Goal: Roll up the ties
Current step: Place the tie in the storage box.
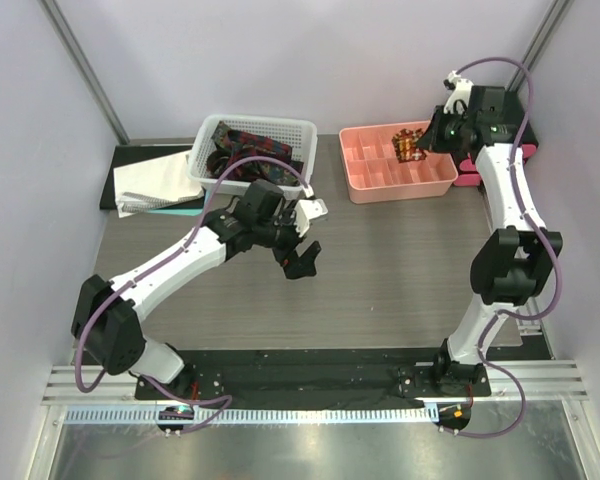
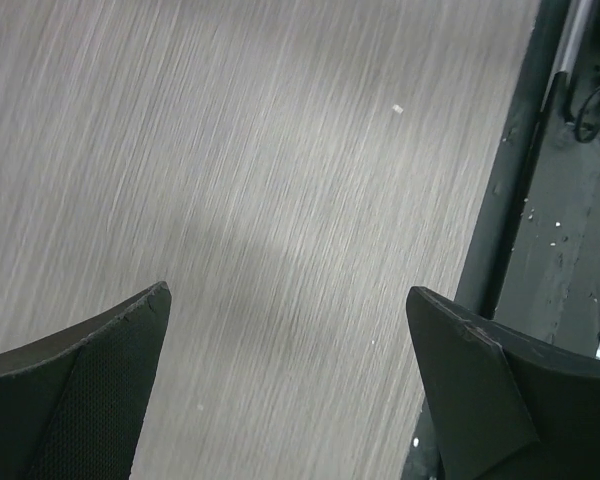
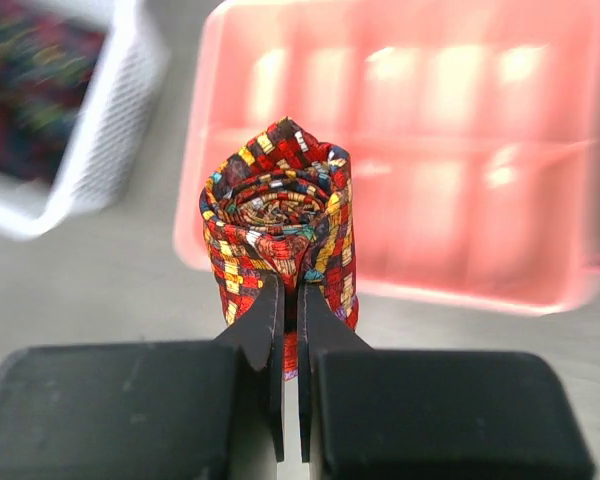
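A red tie with yellow-orange print, rolled into a tight coil [image 3: 278, 215], hangs in the air in front of the pink tray [image 3: 540, 180]. My right gripper [image 3: 289, 285] is shut on its near wall. From above, that rolled tie [image 1: 411, 143] and the right gripper [image 1: 423, 141] sit over the pink divided tray [image 1: 375, 186] at the back right. More ties [image 1: 242, 150], dark and patterned, lie piled in the white basket [image 1: 285, 127]. My left gripper [image 1: 302, 236] hangs open over bare table in front of the basket's right end; its fingers [image 2: 90, 370] hold nothing.
A folded white cloth [image 1: 152, 182] lies on a black mat left of the basket. A black base strip [image 2: 540, 250] runs along the near table edge. Grey walls and metal posts close in the sides.
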Robot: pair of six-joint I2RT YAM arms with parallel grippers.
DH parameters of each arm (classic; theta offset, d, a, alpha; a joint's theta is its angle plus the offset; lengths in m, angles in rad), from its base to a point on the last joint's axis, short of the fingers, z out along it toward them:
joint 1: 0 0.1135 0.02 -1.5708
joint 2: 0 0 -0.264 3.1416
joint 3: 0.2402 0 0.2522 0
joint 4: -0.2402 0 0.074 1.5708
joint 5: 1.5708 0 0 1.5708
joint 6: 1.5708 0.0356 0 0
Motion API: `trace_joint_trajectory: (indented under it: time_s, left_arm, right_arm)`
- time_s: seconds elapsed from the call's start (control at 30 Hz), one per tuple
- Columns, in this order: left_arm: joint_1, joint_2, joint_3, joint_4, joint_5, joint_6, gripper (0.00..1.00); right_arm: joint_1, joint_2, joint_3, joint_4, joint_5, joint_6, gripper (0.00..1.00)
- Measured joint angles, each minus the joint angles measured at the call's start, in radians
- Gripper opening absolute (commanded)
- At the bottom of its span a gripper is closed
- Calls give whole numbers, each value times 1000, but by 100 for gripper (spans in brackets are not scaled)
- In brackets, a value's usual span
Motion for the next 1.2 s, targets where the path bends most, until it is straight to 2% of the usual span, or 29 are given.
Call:
trace_joint_trajectory:
  time_s: [0.07,0.23,0.57,0.87,1.2]
  left_arm:
    - [12,-10,-19,-6,-9,-13,100]
    - [24,-63,-80,-4,-25,-32,100]
    - [23,-128,-165,9,-33,-50,100]
    - [23,-140,-187,28,-34,-50,100]
    - [23,-140,-187,35,-33,-50,100]
  right_arm:
    - [-6,72,121,-5,108,-62,1]
    - [-3,182,222,-27,251,-153,1]
    - [-2,330,261,-65,505,-293,1]
    - [-2,378,271,-66,620,-328,1]
    - [10,471,315,-34,655,-342,1]
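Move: The right hand already holds the rolled tie; the storage box's near-right compartment lies about 9 cm ahead, 13 cm to its right and 19 cm below. From this hand the box's middle is about 14 cm ahead, 1 cm left and 19 cm below; the black drawer cabinet is some 17 cm ahead, 29 cm right and 14 cm lower. From the empty left hand that compartment is roughly 29 cm ahead, 50 cm right, 13 cm below. Right hand carries the tie right, down, forward some 20 cm into the compartment, rolling 40°; left hand drifts left. ##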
